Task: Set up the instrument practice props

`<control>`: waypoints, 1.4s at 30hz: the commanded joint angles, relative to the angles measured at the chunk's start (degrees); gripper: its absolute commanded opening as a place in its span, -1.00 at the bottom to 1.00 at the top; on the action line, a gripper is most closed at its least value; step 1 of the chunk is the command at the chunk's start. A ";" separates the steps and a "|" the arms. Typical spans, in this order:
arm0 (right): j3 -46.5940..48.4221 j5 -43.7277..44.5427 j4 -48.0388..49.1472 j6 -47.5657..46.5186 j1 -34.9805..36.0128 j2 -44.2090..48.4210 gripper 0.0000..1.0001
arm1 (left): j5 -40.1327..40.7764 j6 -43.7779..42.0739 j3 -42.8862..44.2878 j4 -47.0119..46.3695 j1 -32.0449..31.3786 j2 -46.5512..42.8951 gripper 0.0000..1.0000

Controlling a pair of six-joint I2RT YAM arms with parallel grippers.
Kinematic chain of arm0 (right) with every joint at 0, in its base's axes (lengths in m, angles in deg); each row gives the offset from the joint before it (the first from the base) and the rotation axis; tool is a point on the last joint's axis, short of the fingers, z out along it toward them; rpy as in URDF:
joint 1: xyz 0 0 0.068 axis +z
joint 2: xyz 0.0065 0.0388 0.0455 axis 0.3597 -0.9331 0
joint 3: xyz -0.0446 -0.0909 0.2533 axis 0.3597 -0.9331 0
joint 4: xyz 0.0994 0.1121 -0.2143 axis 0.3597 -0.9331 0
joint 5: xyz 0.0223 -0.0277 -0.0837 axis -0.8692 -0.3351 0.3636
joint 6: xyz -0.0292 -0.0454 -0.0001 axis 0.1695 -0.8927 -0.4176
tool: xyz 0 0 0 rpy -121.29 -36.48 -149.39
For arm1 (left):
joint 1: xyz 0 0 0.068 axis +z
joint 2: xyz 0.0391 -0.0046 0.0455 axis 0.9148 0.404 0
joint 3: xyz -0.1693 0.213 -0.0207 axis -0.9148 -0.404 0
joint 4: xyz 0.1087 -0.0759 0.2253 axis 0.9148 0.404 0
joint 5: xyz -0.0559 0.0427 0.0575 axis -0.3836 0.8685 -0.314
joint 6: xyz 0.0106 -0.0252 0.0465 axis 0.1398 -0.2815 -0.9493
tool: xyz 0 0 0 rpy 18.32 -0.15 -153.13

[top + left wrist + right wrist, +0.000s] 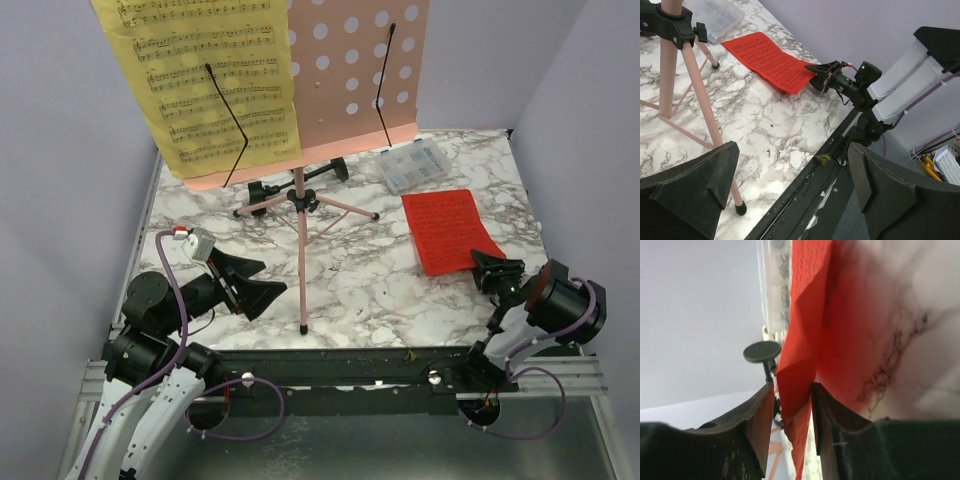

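Observation:
The pink perforated music stand [350, 70] stands on thin tripod legs [300, 235] at the back middle. A yellow sheet-music page [210, 85] rests on its left half. A red page [450, 230] lies flat on the marble at the right. My right gripper [497, 272] is at that page's near edge. In the right wrist view its jaws [792, 405] are partly closed around the lifted red edge [800, 360], with a gap still showing. A black microphone [265, 190] lies behind the tripod. My left gripper [255, 282] is wide open and empty, near the front tripod foot [740, 207].
A clear plastic compartment box [413, 165] sits behind the red page at the back right. The table's dark front rail [350, 365] runs between the arm bases. Purple walls close in on both sides.

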 commanded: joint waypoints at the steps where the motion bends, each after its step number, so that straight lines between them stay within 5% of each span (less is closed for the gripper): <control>1: 2.37 8.55 -23.97 -9.93 0.46 12.62 -0.27 | 1.40 -0.91 -0.75 0.37 0.61 -0.35 0.98; 6: 9.17 22.32 -54.32 -24.11 1.87 33.56 -0.99 | 1.49 -0.91 -0.76 0.40 0.79 -0.24 0.98; 14: 25.56 31.39 -79.35 -38.88 9.86 42.30 -0.99 | 1.64 -0.91 -0.76 0.40 0.92 -0.24 0.98; 20: 37.67 25.42 -90.21 -45.61 29.88 39.44 -0.99 | 2.79 -0.65 -0.61 0.72 0.92 -0.77 0.98; 28: 42.75 -5.25 -91.54 -50.11 50.30 43.39 -0.99 | 8.37 0.05 -0.01 2.35 0.92 -2.96 0.98; 33: 46.30 -20.78 -90.05 -45.59 53.64 50.11 -0.99 | 16.39 3.85 0.60 4.22 0.92 -1.98 0.98; 39: 47.45 -31.21 -70.50 -26.54 53.82 53.54 -0.99 | 21.79 17.88 1.53 6.44 0.92 0.93 0.98; 42: 45.25 -34.58 -51.37 -11.83 53.81 53.81 -0.99 | 20.75 21.26 2.45 6.50 0.92 2.31 0.97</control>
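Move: The red sheet's near right edge already lies between the right hand's half-open fingers, its middle roughly 10 cm ahead, 8 cm left and 4 cm lower. The clear plastic box is about 29 cm ahead and 19 cm left of that hand, the music stand's near foot some 50 cm left and 20 cm back, both near table height. From the left hand, the sheet's middle is about 25 cm ahead, 56 cm right and 28 cm below. Right fingers pinch the red sheet, swing it about 30 cm up, left, then back; left hand edges forward-left. ##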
